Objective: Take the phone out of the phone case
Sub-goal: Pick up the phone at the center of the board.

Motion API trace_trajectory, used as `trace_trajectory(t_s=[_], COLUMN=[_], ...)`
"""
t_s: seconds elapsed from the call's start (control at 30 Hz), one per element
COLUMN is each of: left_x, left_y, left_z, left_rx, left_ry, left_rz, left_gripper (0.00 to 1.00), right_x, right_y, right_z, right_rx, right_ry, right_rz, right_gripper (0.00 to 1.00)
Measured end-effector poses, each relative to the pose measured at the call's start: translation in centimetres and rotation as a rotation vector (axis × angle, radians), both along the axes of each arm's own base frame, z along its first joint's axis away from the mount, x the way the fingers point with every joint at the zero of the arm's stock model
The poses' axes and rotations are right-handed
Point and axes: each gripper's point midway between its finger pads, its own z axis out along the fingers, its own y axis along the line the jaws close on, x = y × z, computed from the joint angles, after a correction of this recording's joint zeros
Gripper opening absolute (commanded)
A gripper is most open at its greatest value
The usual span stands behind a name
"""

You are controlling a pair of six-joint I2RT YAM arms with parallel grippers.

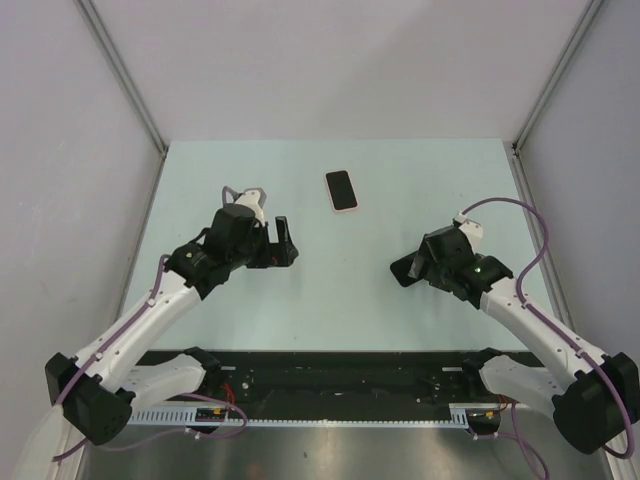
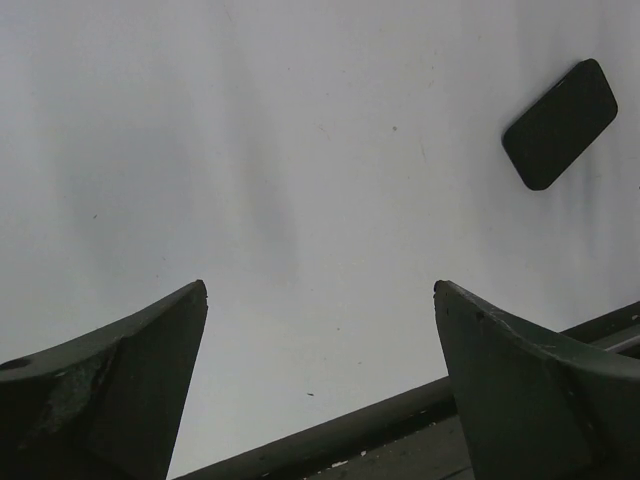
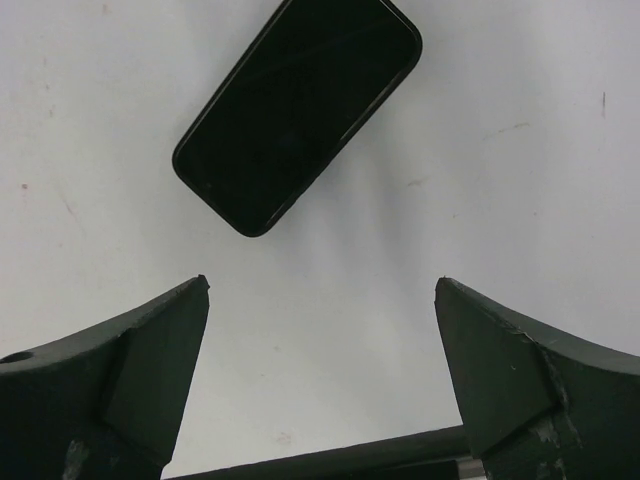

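Note:
The phone [image 1: 341,190] lies screen up at the far middle of the table, its black screen framed by the thin pink rim of the phone case [image 1: 346,210]. My left gripper [image 1: 283,243] is open and empty, to the near left of the phone. My right gripper [image 1: 405,268] is open and empty, to the near right of it. In the left wrist view another black, phone-like object lies far off at the upper right of the open gripper [image 2: 320,287]. In the right wrist view that other black object [image 3: 298,110] lies just ahead of the open gripper [image 3: 322,282], untouched. The phone's back is hidden.
The pale green table [image 1: 240,310] is walled by white panels with metal posts at the far corners [image 1: 163,150]. A black rail [image 1: 340,385] with cables runs along the near edge between the arm bases.

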Motion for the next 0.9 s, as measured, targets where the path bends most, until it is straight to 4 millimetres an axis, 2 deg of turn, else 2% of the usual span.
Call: trace_trajectory(t_s=[0.2,0.57,0.73,0.9], left_x=[0.0,-0.6,-0.9,-1.2], left_y=[0.0,-0.8,-1.0,-1.4], left_z=[0.7,0.6,0.5,0.4], left_rx=[-0.012,-0.047,-0.064,-0.08], left_ry=[-0.026,-0.028,-0.04,-0.046], left_rz=[-0.003,-0.056,-0.08,-0.103], left_gripper=[1.0,1.0,1.0,1.0], right_x=[-0.4,-0.6,-0.7,0.1], right_y=[-0.5,-1.0,-2.8,-5.1], right_z=[-0.4,-1.3,-1.8,-2.1], right_rx=[-0.028,-0.048,-0.045,0.016], right_ry=[0.025,0.059,0.087,0.106], right_rz=[-0.01,-0.05,-0.162,-0.298], right_gripper=[1.0,1.0,1.0,1.0])
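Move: The black phone on the near right part of the board lies about 9 cm ahead of the right hand, roughly in line with it sideways and some 10 cm below. A black slab with a pale rim, at the middle of the board, is about 25 cm farther out than this phone and 23 cm to its left. From the left hand, the phone is about 38 cm to the right, 7 cm ahead and 18 cm lower. The phone is left lying on the board while the right hand, wide open, swings about 5 cm to the right past its near side, most of it late and quick, sinking some 2 cm and turning about 15 degrees clockwise. Beforehand it only creeps slightly down, back and right. The empty left hand, also open, drifts a little right and back. ##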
